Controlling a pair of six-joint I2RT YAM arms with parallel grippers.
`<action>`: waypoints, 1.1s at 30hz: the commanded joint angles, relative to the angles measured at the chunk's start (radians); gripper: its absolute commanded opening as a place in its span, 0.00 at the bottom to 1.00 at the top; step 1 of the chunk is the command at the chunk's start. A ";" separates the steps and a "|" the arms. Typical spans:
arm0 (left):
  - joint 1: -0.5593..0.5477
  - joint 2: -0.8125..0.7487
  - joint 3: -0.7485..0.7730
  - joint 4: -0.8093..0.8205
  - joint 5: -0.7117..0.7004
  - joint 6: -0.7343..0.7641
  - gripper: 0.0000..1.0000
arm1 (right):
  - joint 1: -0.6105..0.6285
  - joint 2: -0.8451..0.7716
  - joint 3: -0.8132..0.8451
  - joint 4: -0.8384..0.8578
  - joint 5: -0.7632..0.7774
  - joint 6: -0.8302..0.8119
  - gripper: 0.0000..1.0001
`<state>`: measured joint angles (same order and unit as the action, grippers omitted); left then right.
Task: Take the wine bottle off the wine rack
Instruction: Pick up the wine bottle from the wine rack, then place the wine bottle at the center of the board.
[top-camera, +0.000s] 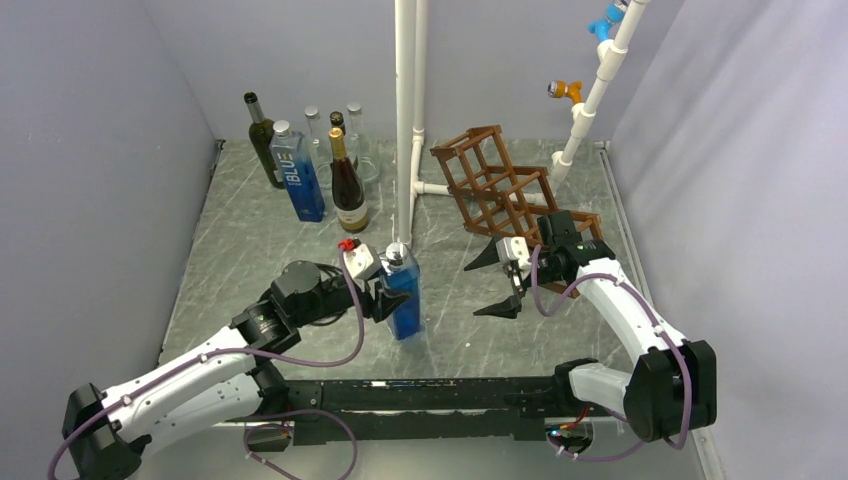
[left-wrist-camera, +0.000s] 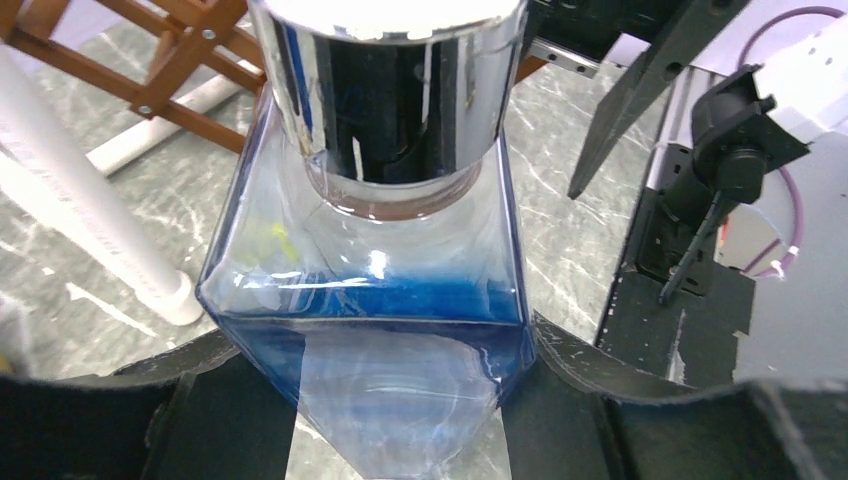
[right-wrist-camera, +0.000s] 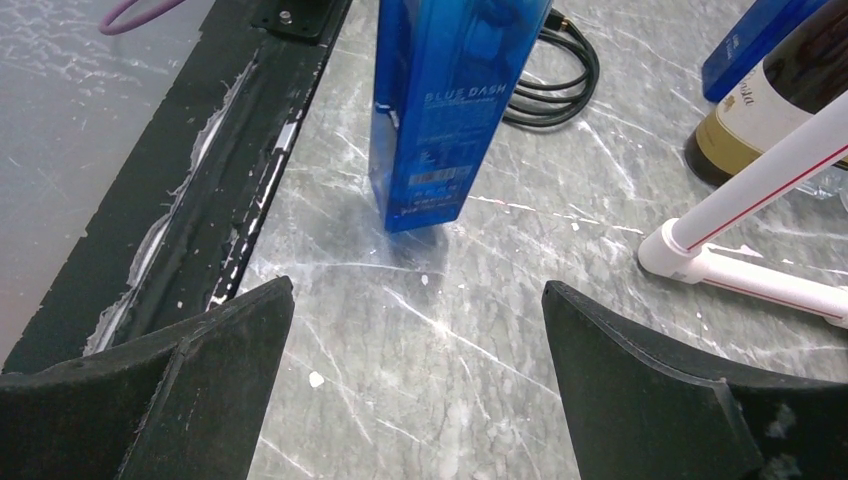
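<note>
The wine bottle (top-camera: 405, 285) is a square blue glass bottle with a silver cap. It is held upright above the grey table, in front of the white pipe post. My left gripper (top-camera: 386, 300) is shut on its shoulder, one black finger on each side (left-wrist-camera: 585, 410), just under the cap (left-wrist-camera: 390, 90). The right wrist view shows the bottle's lower body (right-wrist-camera: 440, 120) with its base clear of the table. The brown wooden wine rack (top-camera: 500, 190) lies tilted at the back right with no bottle showing in its cells. My right gripper (top-camera: 478, 290) hangs open in front of the rack, nothing between its fingers (right-wrist-camera: 417, 290).
Several other bottles (top-camera: 310, 170) stand grouped at the back left. A white pipe frame (top-camera: 405, 120) rises mid-table, its foot (right-wrist-camera: 740, 270) running along the surface. A black rail (top-camera: 420, 395) spans the near edge. A dark cable (right-wrist-camera: 565, 80) lies to the left of the blue bottle.
</note>
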<state>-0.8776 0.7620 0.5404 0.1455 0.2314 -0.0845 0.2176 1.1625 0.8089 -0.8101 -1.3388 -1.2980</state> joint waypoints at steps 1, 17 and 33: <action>0.040 -0.071 0.121 0.084 -0.073 0.052 0.00 | -0.004 -0.021 -0.004 0.033 -0.016 -0.014 0.98; 0.479 -0.069 0.179 0.034 -0.162 0.072 0.00 | -0.006 -0.026 -0.014 0.051 0.007 -0.004 0.99; 0.806 0.068 0.186 0.240 -0.208 0.072 0.00 | -0.006 -0.029 -0.015 0.043 0.018 -0.016 0.99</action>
<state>-0.1070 0.8303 0.6224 0.1135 0.0429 -0.0200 0.2173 1.1561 0.7959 -0.7849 -1.3025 -1.2903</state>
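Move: The left hand still grips an upright blue bottle by its upper part. The standing blue bottle it is being taken to lies about 27 cm ahead and 21 cm left. The gold-necked wine bottle stands some 25 cm ahead and 12 cm left; the black cable coil lies about 9 cm ahead, 20 cm left and 22 cm below. From the empty right hand, the standing blue bottle is roughly 27 cm ahead and 38 cm left. Left hand carries its blue bottle 23 cm left, 16 cm forward towards the standing one, turning 55 degrees counter-clockwise. ##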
